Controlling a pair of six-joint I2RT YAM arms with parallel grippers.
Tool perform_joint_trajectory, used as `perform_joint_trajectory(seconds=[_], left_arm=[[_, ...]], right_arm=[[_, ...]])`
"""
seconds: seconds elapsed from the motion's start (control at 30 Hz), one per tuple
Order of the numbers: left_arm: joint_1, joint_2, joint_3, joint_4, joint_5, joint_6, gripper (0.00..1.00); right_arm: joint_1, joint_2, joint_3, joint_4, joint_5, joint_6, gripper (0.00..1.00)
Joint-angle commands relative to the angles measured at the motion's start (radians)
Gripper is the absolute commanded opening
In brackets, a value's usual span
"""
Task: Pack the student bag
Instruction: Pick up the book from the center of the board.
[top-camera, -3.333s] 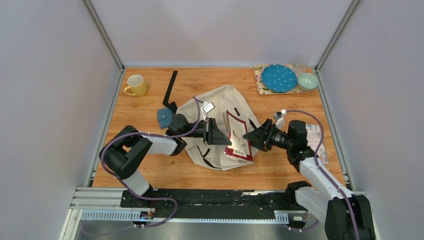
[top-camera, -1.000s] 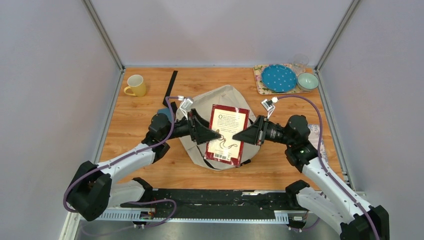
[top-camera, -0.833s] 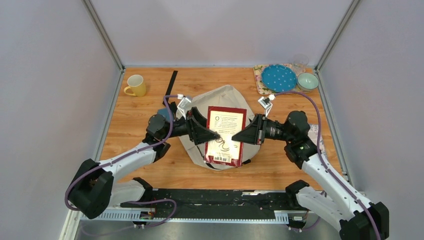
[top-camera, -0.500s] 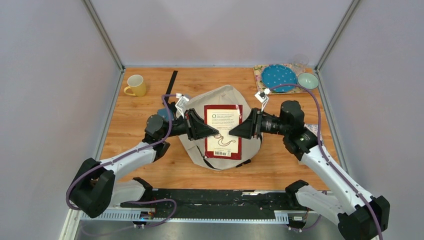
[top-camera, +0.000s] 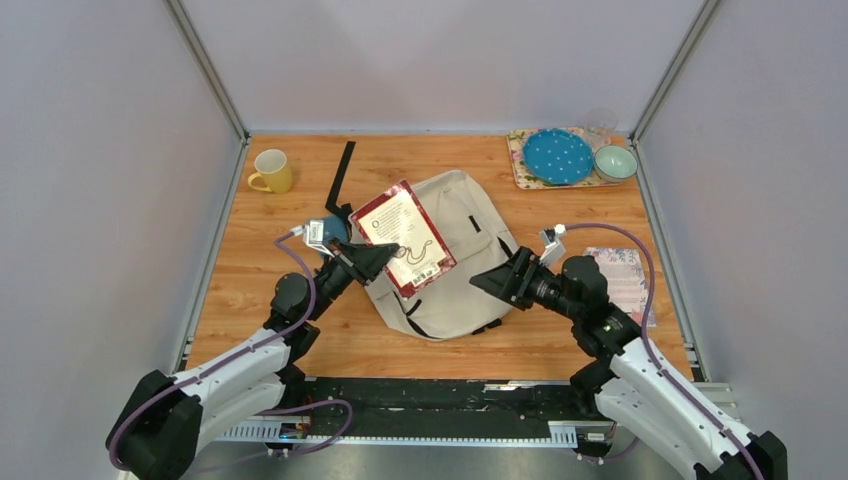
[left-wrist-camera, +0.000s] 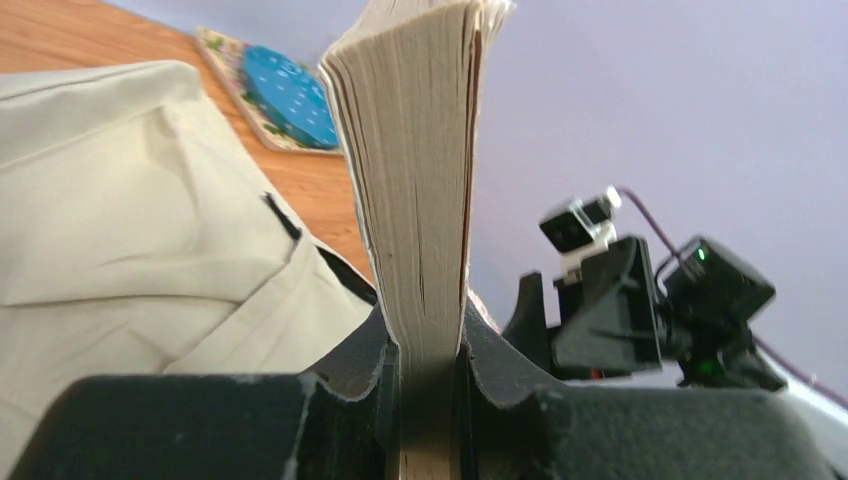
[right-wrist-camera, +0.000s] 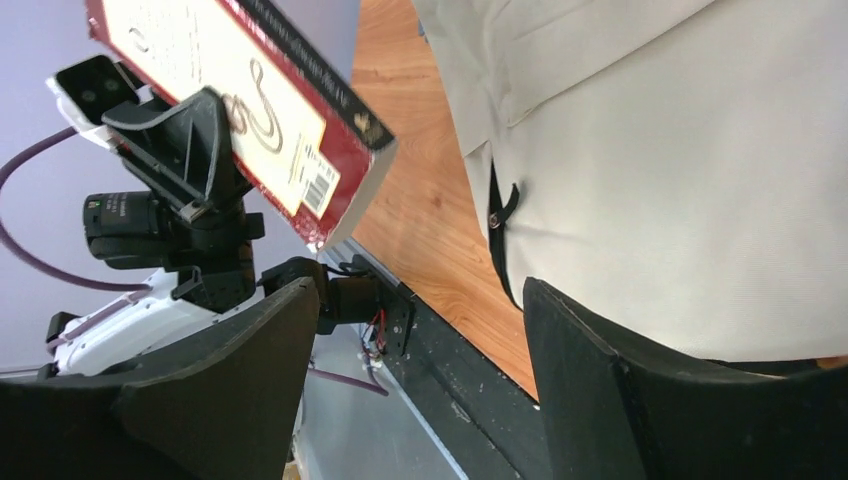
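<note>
The student bag (top-camera: 465, 262) is a cream backpack lying flat mid-table, its fabric showing in the left wrist view (left-wrist-camera: 130, 200) and the right wrist view (right-wrist-camera: 680, 170). A book (top-camera: 402, 237) with a red border and pale back cover hangs tilted above the bag's left edge. My left gripper (top-camera: 385, 252) is shut on its left edge; the page block (left-wrist-camera: 420, 180) stands up between the fingers (left-wrist-camera: 500, 355). My right gripper (top-camera: 492, 280) stands open and empty at the bag's right side, apart from the book (right-wrist-camera: 230, 110). Its wide gap (right-wrist-camera: 420, 290) holds nothing.
A yellow mug (top-camera: 272, 171) and a black strap (top-camera: 342, 180) lie at the back left, with a teal pouch (top-camera: 325, 232) beside the left gripper. A tray (top-camera: 520, 165) with a blue plate (top-camera: 557, 156), a bowl (top-camera: 615, 162) and a glass (top-camera: 601, 122) sits back right. A floral cloth (top-camera: 622, 280) lies right.
The right gripper opened, let go of the book and drew back right and nearer. The left gripper shut on the book and carried it left, tilting it over the bag's left edge.
</note>
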Motion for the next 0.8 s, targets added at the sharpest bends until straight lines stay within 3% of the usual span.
perform_joint_trajectory(seconds=[0.0, 0.17, 0.3, 0.77], left_arm=[[0.005, 0.007, -0.017, 0.195, -0.204, -0.116, 0.00], [0.004, 0.064, -0.017, 0.272, -0.211, -0.262, 0.00], [0.001, 0.091, -0.017, 0.329, -0.215, -0.327, 0.00], [-0.071, 0.159, -0.012, 0.376, -0.274, -0.328, 0.00]], right_arm=[[0.079, 0.018, -0.042, 0.229, 0.087, 0.116, 0.78], [0.129, 0.128, -0.107, 0.533, 0.104, 0.186, 0.79], [0.138, 0.222, -0.107, 0.673, 0.114, 0.202, 0.79], [0.181, 0.529, 0.000, 1.017, 0.074, 0.250, 0.79]])
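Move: My right hand is open. The book's middle lies about 14 cm to its left, 6 cm ahead and some 6 cm higher; the book's near right corner is much closer. My left hand already grips the book by its left edge, so the middle is only about 3 cm right and 2 cm ahead of those fingers. From my right hand the bag's middle is roughly 11 cm ahead, 7 cm left and 15 cm below. I reach my right hand, fingers wide open, about 8 cm left towards the book's near right corner, also going some 4 cm forward and rising late, while its fingers tilt up nearly level. My left hand keeps its pinch on the book, eases it about 2 cm forward and slightly up, and rolls some 20 degrees, turning the spine towards my right hand. ##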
